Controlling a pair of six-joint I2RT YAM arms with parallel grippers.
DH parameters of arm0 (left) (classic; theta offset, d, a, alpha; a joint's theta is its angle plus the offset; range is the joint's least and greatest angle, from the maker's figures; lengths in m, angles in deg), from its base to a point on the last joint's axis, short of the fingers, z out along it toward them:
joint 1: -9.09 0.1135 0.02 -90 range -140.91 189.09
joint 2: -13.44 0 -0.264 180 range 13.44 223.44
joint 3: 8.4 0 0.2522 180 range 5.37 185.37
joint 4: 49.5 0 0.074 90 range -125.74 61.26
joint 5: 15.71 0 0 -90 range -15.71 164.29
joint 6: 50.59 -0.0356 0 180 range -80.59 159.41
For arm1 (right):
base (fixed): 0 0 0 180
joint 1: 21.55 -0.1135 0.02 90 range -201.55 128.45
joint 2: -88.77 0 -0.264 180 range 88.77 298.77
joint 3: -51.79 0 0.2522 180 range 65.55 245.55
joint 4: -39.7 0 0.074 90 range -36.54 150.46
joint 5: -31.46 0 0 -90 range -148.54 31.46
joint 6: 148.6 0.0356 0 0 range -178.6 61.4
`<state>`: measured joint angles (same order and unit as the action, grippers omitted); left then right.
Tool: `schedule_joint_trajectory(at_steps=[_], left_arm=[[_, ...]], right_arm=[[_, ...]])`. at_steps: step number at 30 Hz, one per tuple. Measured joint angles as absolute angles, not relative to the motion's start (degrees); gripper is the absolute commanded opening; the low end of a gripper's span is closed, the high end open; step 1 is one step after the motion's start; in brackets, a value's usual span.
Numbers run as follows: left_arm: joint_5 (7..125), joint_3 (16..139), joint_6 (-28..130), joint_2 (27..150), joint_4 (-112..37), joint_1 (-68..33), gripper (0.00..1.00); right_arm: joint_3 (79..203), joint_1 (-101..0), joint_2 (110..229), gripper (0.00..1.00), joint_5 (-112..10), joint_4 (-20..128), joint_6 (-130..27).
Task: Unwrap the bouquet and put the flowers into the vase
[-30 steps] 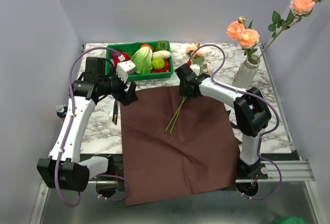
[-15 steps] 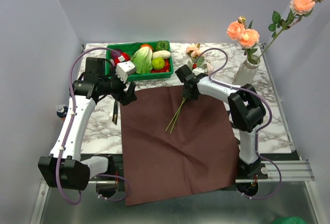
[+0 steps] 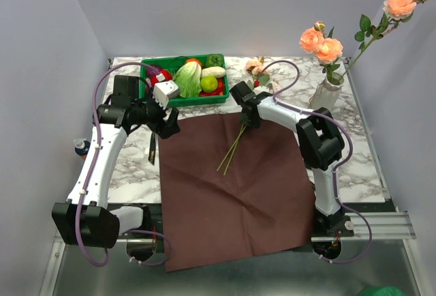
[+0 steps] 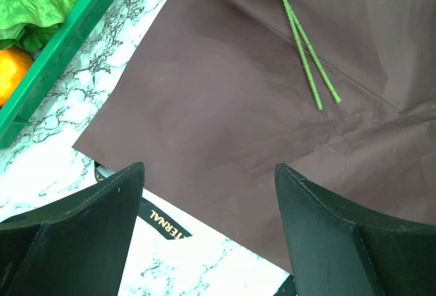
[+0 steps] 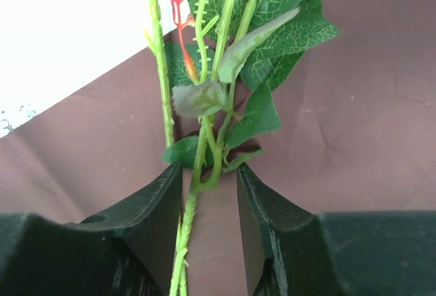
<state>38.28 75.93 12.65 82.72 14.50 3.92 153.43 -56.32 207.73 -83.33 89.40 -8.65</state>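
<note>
The bouquet lies unwrapped: its dark red paper (image 3: 231,187) is spread flat on the marble table. Two flowers (image 3: 256,68) lie across the paper's far edge, their green stems (image 3: 231,151) pointing toward me. My right gripper (image 3: 246,117) is low over them. In the right wrist view its jaws (image 5: 209,170) straddle the stems (image 5: 184,228) just below the leaves (image 5: 262,108), still open with a gap on the right side. The off-white vase (image 3: 325,95) at the far right holds several peach blooms (image 3: 321,43). My left gripper (image 3: 170,127) hangs open (image 4: 208,168) over the paper's left corner.
A green tray (image 3: 204,99) of vegetables sits at the back left, its rim (image 4: 61,43) close to my left gripper. The black ribbon (image 3: 151,148) with gold lettering (image 4: 161,224) lies on the marble left of the paper. Walls close in on three sides.
My right gripper has shifted slightly toward the far left and its jaws have narrowed around the stems. The stems have slid a little with it. The left arm has not moved.
</note>
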Motion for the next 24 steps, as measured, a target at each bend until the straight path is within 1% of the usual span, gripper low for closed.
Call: schedule_joint_trajectory(at_steps=[7,10,11,14,17,20,24], left_arm=[[38.28,75.93,12.43,82.96,14.52,4.27,0.86],[38.28,75.93,12.36,82.96,14.52,4.31,0.86],[38.28,75.93,12.3,82.96,14.52,4.38,0.86],[38.28,75.93,12.17,82.96,14.54,4.53,0.86],[38.28,75.93,12.14,82.96,14.54,4.55,0.86],[38.28,75.93,12.14,82.96,14.59,4.58,0.86],[38.26,75.95,12.17,82.96,14.81,4.6,0.86]], right_arm=[[155.94,-56.32,210.37,0.43,-83.6,90.95,-8.04],[155.85,-56.32,210.4,0.34,-83.79,90.98,-7.62],[155.79,-56.32,210.37,0.27,-83.88,90.89,-7.58],[155.41,-56.32,210.24,0.16,-84.14,90.47,-7.07],[154.34,-56.32,209.37,0.09,-84.56,90.36,-7.1],[153.14,-56.32,207.97,0.04,-85.1,90.89,-7.44],[152.27,-56.34,203.27,0.02,-86.24,90.93,-8.73]])
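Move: The flower stem to be picked runs between the right hand's half-open fingers, hardly 1 cm ahead and about 2 cm below. A second stem lies about 1 cm left of it on the brown paper, their flower heads some 20 cm farther out and 3 cm right. The vase stands roughly 25 cm right of this hand and 3 cm ahead. From the left hand the stem is about 13 cm ahead, 24 cm right and 21 cm down. The right fingers close on the one stem and pinch it just below its leaves, after the hand has sunk about 1 cm over the brown paper. Still closing, the hand edges about 1 cm to the right, then rises nearly 4 cm from its lowest point with the stem held, the wrist keeping its slant. ##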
